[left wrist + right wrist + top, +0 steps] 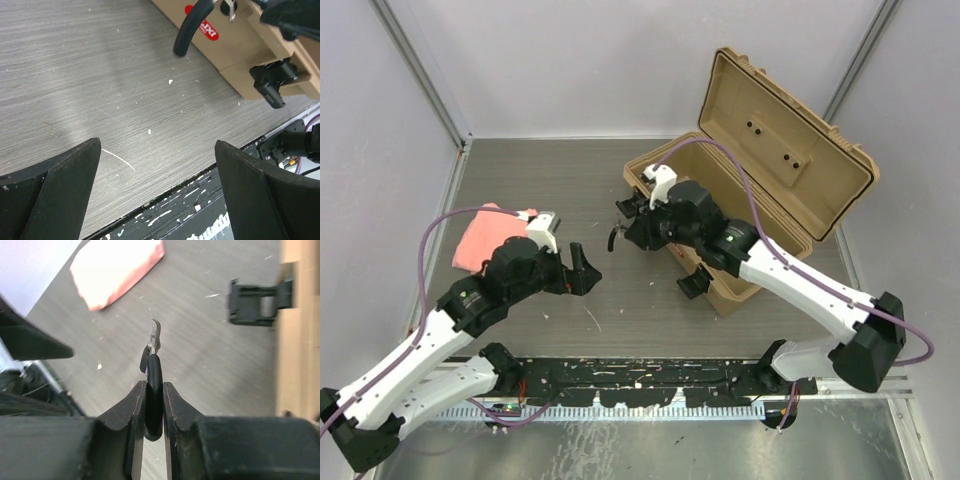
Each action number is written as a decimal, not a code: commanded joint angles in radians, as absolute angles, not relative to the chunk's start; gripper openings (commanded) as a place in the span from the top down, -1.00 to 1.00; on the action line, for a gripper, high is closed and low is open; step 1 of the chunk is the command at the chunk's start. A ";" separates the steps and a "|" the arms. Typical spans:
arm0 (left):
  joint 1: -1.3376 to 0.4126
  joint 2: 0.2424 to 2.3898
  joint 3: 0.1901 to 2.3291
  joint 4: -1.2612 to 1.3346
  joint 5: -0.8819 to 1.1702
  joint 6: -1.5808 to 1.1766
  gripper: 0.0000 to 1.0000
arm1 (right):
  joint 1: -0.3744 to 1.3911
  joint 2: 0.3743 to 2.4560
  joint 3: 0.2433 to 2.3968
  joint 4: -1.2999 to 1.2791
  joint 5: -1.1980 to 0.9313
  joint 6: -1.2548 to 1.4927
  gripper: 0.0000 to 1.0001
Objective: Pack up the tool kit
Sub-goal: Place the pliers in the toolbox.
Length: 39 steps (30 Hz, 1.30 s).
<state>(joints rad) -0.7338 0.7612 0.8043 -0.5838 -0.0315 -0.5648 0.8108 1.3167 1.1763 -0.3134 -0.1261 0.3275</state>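
Observation:
The tan tool case [790, 140] stands open at the back right, lid raised, its red label [202, 27] on the front wall. My right gripper [154, 390] is shut on the black handle of a pair of pliers [154, 370], whose metal tip [155, 335] points away over the table. Seen from the top, the pliers [613, 238] hang just left of the case's front corner, above the table. My left gripper [157, 165] is wide open with nothing between its fingers [60, 190], a little way left of the pliers [186, 32] and high over the table near its front edge.
A pink folded cloth [485, 235] lies at the left, beside my left arm. A black latch [695, 282] sticks out from the case's front wall. The black rail [650, 385] with white flecks runs along the table's near edge.

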 commanded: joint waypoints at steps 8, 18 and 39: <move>-0.736 0.672 0.789 -0.555 -0.115 -0.597 -0.96 | 0.811 0.993 0.960 -0.015 0.497 0.095 0.99; -0.736 0.679 0.805 -0.584 -0.139 -0.615 -0.96 | 0.432 1.086 1.038 -0.343 0.323 0.317 0.99; -0.735 0.681 0.813 -0.607 -0.172 -0.626 -0.96 | 0.432 1.496 1.184 -0.463 0.442 0.088 0.87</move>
<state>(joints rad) -0.7338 0.6830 0.7929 -0.6140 -0.1463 -0.6174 0.4301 1.4528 1.1271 -0.4797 0.3576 0.1429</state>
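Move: The right hand already grips the pliers just outside the toolbox. The spot they are going to, by the tools inside, is about 20 cm to this hand's right, 12 cm ahead and 20 cm lower. The box's far latch is roughly 12 cm straight ahead; its near latch is some 16 cm to the right and 7 cm back, both about 11 cm lower. From the empty left hand, that spot is around 30 cm right, 16 cm ahead and 16 cm down. Keep the pliers pinched in the right gripper and swing it some 21 cm right and 11 cm forward, lifting about 5 cm at first to carry them over the toolbox's front wall, then sinking about 15 cm towards the tools. Turn the wrist clockwise until the fingers point forward and more steeply down. Ease the open left hand a couple of centimetres left. ##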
